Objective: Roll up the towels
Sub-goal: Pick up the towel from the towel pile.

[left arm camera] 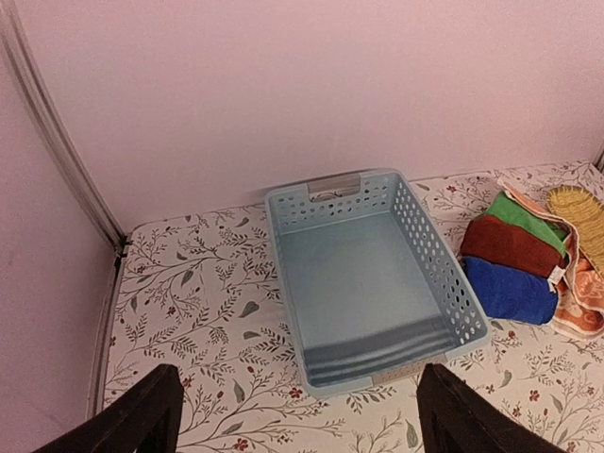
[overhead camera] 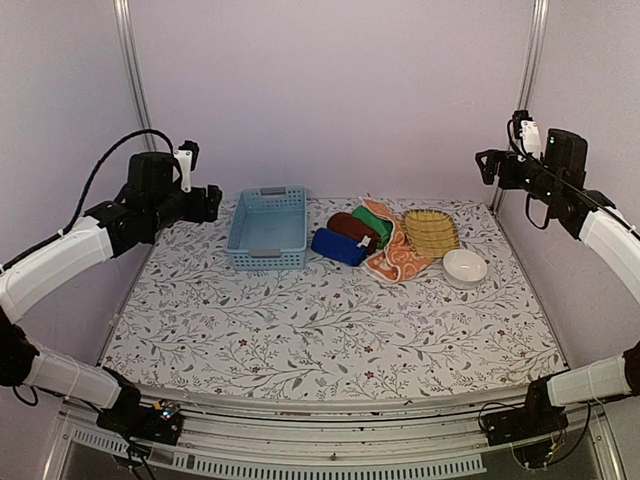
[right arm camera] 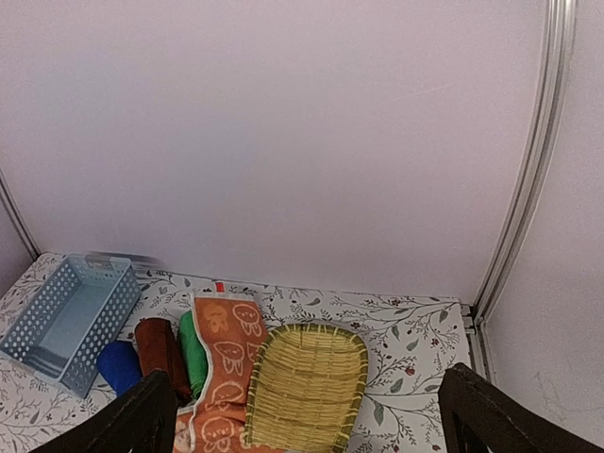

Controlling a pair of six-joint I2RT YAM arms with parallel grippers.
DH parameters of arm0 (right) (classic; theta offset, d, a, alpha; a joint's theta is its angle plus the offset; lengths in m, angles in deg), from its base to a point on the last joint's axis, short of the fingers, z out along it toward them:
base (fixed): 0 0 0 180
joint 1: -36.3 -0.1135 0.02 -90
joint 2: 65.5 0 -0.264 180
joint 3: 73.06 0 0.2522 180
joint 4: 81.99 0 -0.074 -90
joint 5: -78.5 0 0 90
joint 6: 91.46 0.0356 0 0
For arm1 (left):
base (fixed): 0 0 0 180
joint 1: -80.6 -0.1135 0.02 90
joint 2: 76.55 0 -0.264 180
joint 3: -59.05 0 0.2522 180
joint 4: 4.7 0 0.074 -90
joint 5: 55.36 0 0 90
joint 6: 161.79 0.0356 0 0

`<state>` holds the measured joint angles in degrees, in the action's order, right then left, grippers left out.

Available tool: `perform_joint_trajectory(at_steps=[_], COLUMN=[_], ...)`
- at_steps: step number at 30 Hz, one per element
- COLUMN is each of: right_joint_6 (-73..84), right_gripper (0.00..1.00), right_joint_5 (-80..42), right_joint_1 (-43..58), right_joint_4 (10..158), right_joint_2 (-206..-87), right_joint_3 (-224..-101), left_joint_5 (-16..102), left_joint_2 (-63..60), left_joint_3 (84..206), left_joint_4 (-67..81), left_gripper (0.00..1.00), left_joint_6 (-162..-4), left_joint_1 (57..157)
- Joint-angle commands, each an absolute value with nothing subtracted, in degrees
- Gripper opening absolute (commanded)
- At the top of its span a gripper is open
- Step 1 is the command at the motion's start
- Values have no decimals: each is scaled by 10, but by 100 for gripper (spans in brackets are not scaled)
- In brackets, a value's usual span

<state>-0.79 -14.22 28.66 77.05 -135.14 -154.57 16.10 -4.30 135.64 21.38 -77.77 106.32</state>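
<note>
The towels lie in a cluster at the back of the table, between the basket and the wicker tray. The dark blue towel point(overhead camera: 338, 246) point(left arm camera: 510, 288), maroon towel point(overhead camera: 350, 225) point(right arm camera: 156, 344) and green towel point(overhead camera: 372, 225) point(right arm camera: 192, 349) are bunched side by side. An orange towel point(overhead camera: 395, 252) point(right arm camera: 222, 368) with white figures lies spread flat against them. My left gripper point(overhead camera: 212, 203) point(left arm camera: 297, 401) hangs open high over the table's back left, far from the towels. On the far right my right gripper point(overhead camera: 488, 165) point(right arm camera: 307, 406) is also raised, open and holding nothing.
A light blue plastic basket point(overhead camera: 268, 262) point(left arm camera: 283, 274) stands left of the towels with nothing in it. The yellow wicker tray point(overhead camera: 430, 212) point(right arm camera: 316, 330) sits right of the orange towel, and a white bowl point(overhead camera: 465, 267) in front of it. Metal frame posts stand in the back corners.
</note>
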Motion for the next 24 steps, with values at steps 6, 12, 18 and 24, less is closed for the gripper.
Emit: perform_joint_trajectory(at_steps=[6,12,18,24], right_joint_6=[-92,-174,-231,-257], right_gripper=[97,81,63,43], right_joint_5=[-269,-313,-326,-333], right_joint_1=[319,299,267,220], right_joint_4=[732,663,589,538], right_joint_2=[-1377,-1451,-1562,-1668], right_joint_3=[-1530,-1561,-1604,-1664], left_joint_5=[236,278,341,387], left_joint_2=[-23,32,124,207], left_joint_3=[1345,1345,1345,1345], left_joint_4=[211,203,174,139], left_gripper=[80,71,57,20], left_joint_6=[-793,-823,-864,-896], left_joint_1=[1088,1144,1197,1223])
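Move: The blue towel lies some 29 cm to the right of the left hand, 23 cm ahead and 26 cm below; the basket stands about 13 right and 29 ahead, the brown towel 33 right and 27 ahead. From the right hand the orange towel is about 17 cm left, 20 ahead and 35 below, the woven tray 8 left and 24 ahead, the bowl 1 left and 11 ahead. Both part-closing hands sweep inward and down towards the towels: left 17 cm right, right 20 cm down. ##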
